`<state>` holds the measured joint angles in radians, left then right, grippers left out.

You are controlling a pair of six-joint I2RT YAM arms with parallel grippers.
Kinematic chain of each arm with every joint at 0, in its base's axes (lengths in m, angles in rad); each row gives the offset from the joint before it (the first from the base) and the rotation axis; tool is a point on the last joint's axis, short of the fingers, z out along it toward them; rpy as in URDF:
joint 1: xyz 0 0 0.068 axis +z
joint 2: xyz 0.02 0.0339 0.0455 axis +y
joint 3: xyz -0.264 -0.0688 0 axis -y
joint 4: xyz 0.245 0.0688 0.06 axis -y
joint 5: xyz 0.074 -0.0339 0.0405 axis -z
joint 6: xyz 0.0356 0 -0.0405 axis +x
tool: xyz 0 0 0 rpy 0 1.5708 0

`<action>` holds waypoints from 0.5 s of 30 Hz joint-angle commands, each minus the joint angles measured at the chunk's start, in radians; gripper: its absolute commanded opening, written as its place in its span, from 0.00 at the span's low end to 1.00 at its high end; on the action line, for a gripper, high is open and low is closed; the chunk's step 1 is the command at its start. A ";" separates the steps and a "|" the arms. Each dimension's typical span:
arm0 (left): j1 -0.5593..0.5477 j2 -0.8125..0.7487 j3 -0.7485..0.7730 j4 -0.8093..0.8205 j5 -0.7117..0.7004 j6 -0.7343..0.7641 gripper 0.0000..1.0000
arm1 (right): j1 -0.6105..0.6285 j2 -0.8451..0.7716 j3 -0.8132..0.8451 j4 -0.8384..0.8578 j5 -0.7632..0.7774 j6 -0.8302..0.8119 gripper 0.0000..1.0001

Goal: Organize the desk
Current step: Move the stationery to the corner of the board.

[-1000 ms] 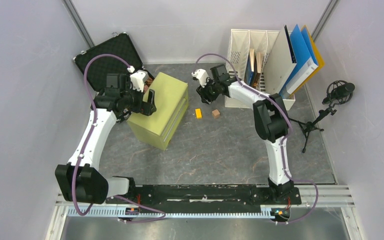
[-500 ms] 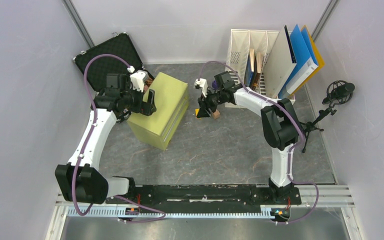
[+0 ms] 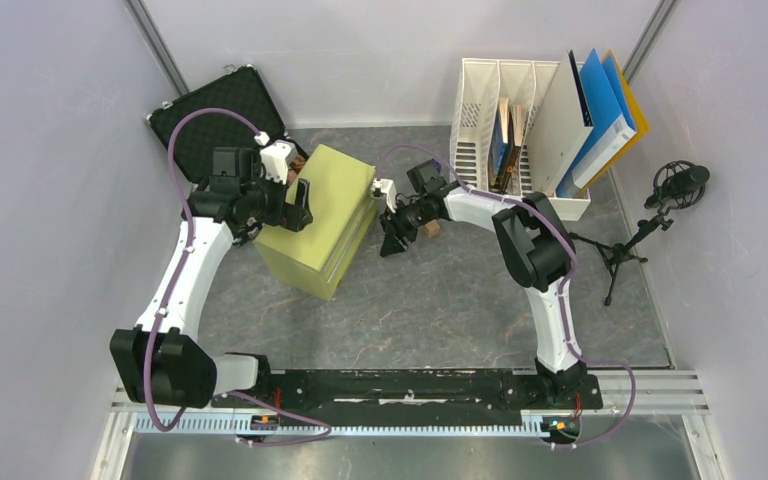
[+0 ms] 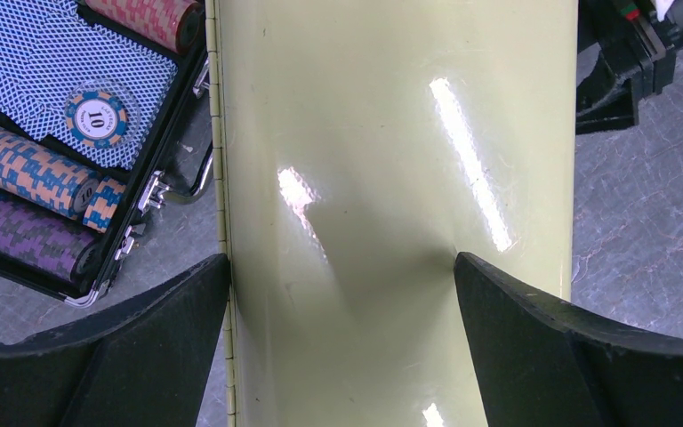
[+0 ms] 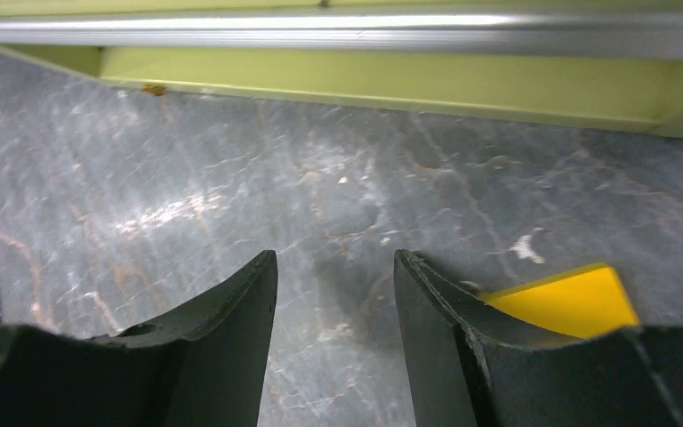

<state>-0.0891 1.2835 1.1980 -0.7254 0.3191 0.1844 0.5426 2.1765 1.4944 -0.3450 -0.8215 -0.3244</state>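
Observation:
The desk point(image 3: 440, 300) is a dark grey veined surface. On its left stands a yellow-green drawer cabinet point(image 3: 325, 215). My left gripper point(image 3: 298, 207) rests open on the cabinet's top point(image 4: 391, 133); the left wrist view shows its left finger at the hinged edge and its right finger on the lid, left gripper point(image 4: 342, 258). My right gripper point(image 3: 391, 242) is low over the desk, facing the cabinet's drawer front point(image 5: 320, 76). In the right wrist view the right gripper point(image 5: 333, 256) is open with only bare desk between its fingers. A yellow block point(image 5: 560, 302) lies just outside the right finger.
A small brown block point(image 3: 432, 228) lies right of the right gripper. An open black case point(image 3: 215, 115) of poker chips point(image 4: 44, 133) sits behind the cabinet. A white file rack point(image 3: 490, 100) with binders point(image 3: 600, 110) stands at the back right, and a microphone on a tripod point(image 3: 675, 185) at the far right.
My right arm swung left and toward the near side, from beside the file rack to the cabinet's drawer front, now covering the yellow block from above. Its jaws widened slightly. The left arm held still.

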 commanded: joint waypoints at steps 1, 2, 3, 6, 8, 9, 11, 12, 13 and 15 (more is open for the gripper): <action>-0.022 0.009 0.000 -0.007 0.069 -0.024 1.00 | -0.008 0.032 0.069 0.007 0.112 -0.018 0.57; -0.023 0.008 0.000 -0.007 0.070 -0.023 1.00 | -0.015 0.041 0.078 0.006 0.135 -0.017 0.58; -0.023 0.007 -0.001 -0.006 0.069 -0.024 1.00 | -0.021 0.045 0.086 0.007 0.154 -0.017 0.58; -0.023 0.003 -0.002 -0.006 0.071 -0.024 1.00 | -0.047 0.059 0.115 0.003 0.225 -0.018 0.57; -0.023 0.000 -0.004 -0.006 0.070 -0.023 1.00 | -0.065 0.062 0.139 -0.016 0.276 -0.024 0.57; -0.022 -0.002 -0.005 -0.006 0.071 -0.023 1.00 | -0.075 0.060 0.147 -0.022 0.311 -0.025 0.57; -0.022 -0.005 -0.008 -0.006 0.071 -0.022 1.00 | -0.093 0.055 0.166 -0.040 0.381 -0.033 0.58; -0.022 -0.005 -0.008 -0.005 0.070 -0.023 1.00 | -0.099 0.051 0.173 -0.047 0.402 -0.040 0.57; -0.022 -0.007 -0.008 -0.004 0.071 -0.023 1.00 | -0.107 0.044 0.176 -0.048 0.433 -0.042 0.57; -0.023 -0.004 -0.009 -0.003 0.072 -0.023 1.00 | -0.110 0.024 0.175 -0.043 0.480 -0.053 0.58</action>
<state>-0.0891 1.2831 1.1980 -0.7246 0.3187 0.1841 0.4488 2.2158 1.6321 -0.3710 -0.4961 -0.3462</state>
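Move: The right hand is low over the table, fingers pointing left and down. The yellow block lies about 6 cm ahead of it and 2 cm to its right, just beyond the forward finger. The brown block is some 7 cm ahead and 10 cm right, and the green cabinet's front stands level with the hand about 7 cm to its left. From the left hand, the yellow block is about 6 cm ahead, 19 cm right and 18 cm below. With the outer side of its forward finger, the right hand pushes the yellow block along the table, sweeping level and forward about 10 cm. It goes nearly straight at first, then bears right by some 5 cm, away from the cabinet front and up close to the brown block. The wrist turns roughly 20 degrees, clockwise and with the fingertips tipping more steeply down; the fingers stay about half open. ##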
